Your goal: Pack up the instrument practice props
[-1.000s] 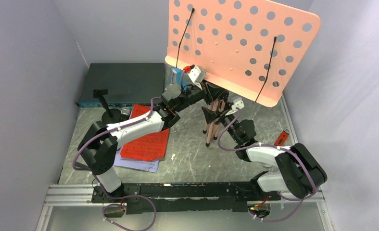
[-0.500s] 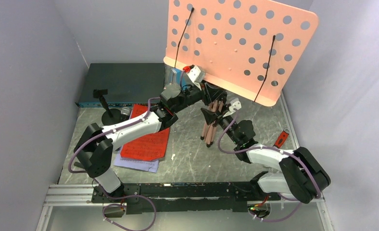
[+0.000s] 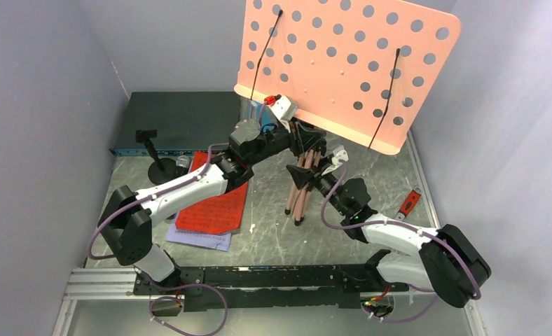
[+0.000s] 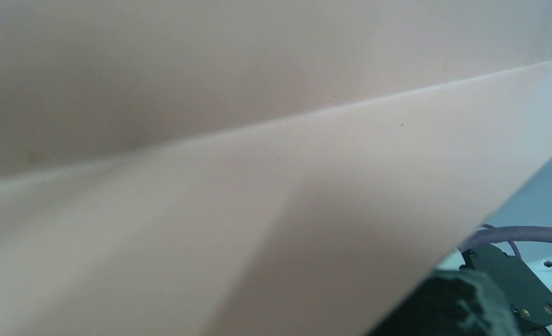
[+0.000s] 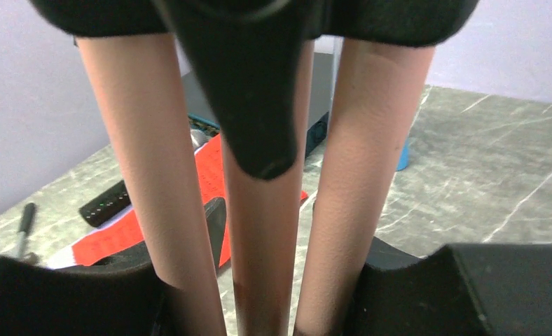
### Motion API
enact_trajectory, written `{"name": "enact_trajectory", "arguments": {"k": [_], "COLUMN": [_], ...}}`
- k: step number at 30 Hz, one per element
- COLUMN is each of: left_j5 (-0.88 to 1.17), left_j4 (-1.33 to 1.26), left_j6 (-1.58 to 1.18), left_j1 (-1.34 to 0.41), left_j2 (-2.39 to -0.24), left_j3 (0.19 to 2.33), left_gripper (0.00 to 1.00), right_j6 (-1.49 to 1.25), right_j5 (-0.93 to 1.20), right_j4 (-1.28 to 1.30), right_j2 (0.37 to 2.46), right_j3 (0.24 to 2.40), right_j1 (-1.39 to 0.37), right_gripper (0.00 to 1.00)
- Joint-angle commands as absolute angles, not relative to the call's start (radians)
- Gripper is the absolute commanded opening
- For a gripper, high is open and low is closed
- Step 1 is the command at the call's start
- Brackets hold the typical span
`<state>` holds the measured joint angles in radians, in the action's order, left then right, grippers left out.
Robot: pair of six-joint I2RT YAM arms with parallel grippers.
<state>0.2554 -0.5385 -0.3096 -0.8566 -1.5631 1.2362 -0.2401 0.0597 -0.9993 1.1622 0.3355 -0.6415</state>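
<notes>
The pink music stand's perforated board (image 3: pixel 343 63) tilts high at the back, and it fills the left wrist view (image 4: pixel 259 175). Its three legs (image 3: pixel 298 192) hang folded together, tips near the table. My left gripper (image 3: pixel 294 134) grips the pole under the board, just above the black hub, its fingers hidden. My right gripper (image 3: pixel 314 176) is shut on the legs (image 5: pixel 259 231), jaws pressing the outer two. The black microphone stand (image 3: pixel 154 150) is at the left. The red sheet (image 3: pixel 214 206) lies on the lavender one (image 3: pixel 203 240). The blue metronome (image 3: pixel 258 110) peeks out behind my left wrist.
A large flat black electronics box (image 3: pixel 178 119) lies at the back left. A red-handled tool (image 3: pixel 410 203) rests near the right wall. Grey walls close in on the left, back and right.
My right gripper closed on the stand's legs, which drew together. Both arms and the stand shifted a little to the left.
</notes>
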Motion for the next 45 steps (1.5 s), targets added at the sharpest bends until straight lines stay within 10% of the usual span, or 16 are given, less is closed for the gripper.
{"name": "enact_trajectory", "arguments": {"k": [1,29,45], "left_j5": [0.315,0.314,0.469], "left_j4": [-0.549,-0.153,-0.05], "left_j6": [-0.32,-0.365,-0.464], "left_j1": [-0.87,-0.876,-0.796], "left_j2": [-1.454,-1.844,-2.127], "left_j3": [1.291,1.527,1.703], "left_gripper": [0.06,0.03,0.03], "right_j6": [-0.307,-1.051,-1.303], "right_j5": [-0.019,-0.38,-0.301], "right_j4": [-1.071,-1.074,-1.501], "right_j2": [1.092,1.279,1.801], "right_j3": [0.345,0.123,0.089], "right_j1": [-0.67,-0.678,-0.554], "right_gripper": [0.12,0.0,0.0]}}
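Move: Both hands already hold the music stand. The left hand's end belongs over bare table about 7 cm ahead, 8 cm right and 33 cm below; the right hand's over table some 3 cm back and 20 cm below. From the left hand, the blue metronome stands about 23 cm ahead and 13 cm left, its middle 28 cm lower. From the right hand, the red sheet music lies level and 28 cm left, the wrench 4 cm back and 33 cm right, both 21 cm lower. Lower the folded music stand with both arms, tipping its tray end away from you as it sinks. Keep the left fingers on the pole below the tray and take them down about 25 cm, drifting forward and right. Keep the right fingers round the three legs, draw them back slightly, then down about 17 cm, pitching that hand downward. ##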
